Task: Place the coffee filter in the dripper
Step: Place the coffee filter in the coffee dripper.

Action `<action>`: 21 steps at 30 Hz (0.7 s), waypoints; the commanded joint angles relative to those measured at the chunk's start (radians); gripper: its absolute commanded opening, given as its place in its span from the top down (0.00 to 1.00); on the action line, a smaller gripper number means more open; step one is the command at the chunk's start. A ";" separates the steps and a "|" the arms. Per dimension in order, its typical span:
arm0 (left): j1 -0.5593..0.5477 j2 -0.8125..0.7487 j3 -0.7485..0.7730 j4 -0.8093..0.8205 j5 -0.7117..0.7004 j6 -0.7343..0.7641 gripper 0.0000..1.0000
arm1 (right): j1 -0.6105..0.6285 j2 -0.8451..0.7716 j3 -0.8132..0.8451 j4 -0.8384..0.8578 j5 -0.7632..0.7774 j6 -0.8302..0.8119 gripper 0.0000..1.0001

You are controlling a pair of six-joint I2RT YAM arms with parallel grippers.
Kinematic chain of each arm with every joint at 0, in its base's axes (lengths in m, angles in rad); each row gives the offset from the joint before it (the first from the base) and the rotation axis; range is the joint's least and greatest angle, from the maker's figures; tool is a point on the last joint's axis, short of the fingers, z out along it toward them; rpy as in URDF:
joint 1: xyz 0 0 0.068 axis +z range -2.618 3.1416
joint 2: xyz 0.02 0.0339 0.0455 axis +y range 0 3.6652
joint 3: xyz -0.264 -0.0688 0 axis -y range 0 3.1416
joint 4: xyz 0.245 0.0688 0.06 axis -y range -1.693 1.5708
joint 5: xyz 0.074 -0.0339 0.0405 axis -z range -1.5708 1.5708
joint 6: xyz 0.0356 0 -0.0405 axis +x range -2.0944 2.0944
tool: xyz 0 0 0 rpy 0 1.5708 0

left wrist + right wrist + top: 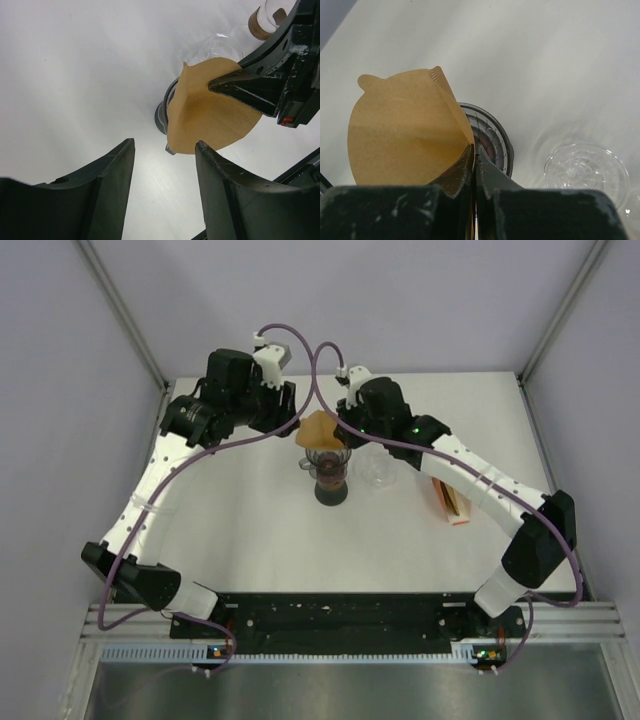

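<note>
The brown paper coffee filter [318, 428] hangs in the air, partly unfolded, just above the dark-rimmed dripper [330, 468] at the middle of the table. My right gripper [474, 147] is shut on the filter [405, 130] at its folded edge, with the dripper [492, 137] directly beyond the fingertips. My left gripper [165, 145] is open with nothing between its fingers, its right finger close beside the filter [210, 120]. From the left wrist, the right gripper's fingers [245, 87] show pinching the paper, and only the dripper's edge [161, 120] peeks out beneath it.
A clear glass vessel [377, 472] stands just right of the dripper, also in the right wrist view [585, 172]. A pack of filters [450, 502] lies under the right arm. Grey walls enclose the white table [240, 530] on three sides.
</note>
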 commanded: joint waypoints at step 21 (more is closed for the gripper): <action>0.119 -0.009 -0.141 0.184 0.101 -0.079 0.40 | -0.007 0.055 0.234 -0.101 0.062 -0.154 0.41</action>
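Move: My right hand holds the coffee filter almost over the dripper, whose middle lies about 4 cm to its left, 1 cm ahead and some 9 cm below. The carafe stands directly under the dripper, its middle roughly 17 cm below that hand; a clear bowl is about 8 cm to the hand's right, 5 cm ahead and 21 cm down. From my open left hand the dripper is some 8 cm right, 3 cm ahead and 17 cm below. I lower the filter into the dripper with my right hand, about 4 cm nearly straight down, and spread its shut fingers to a little over half open so that they let go of the paper. Then I lift that hand some 6 cm clear, easing slightly forward at the end. My left hand, empty and still open, sinks about 3 cm beside the dripper while drifting forward and left. ##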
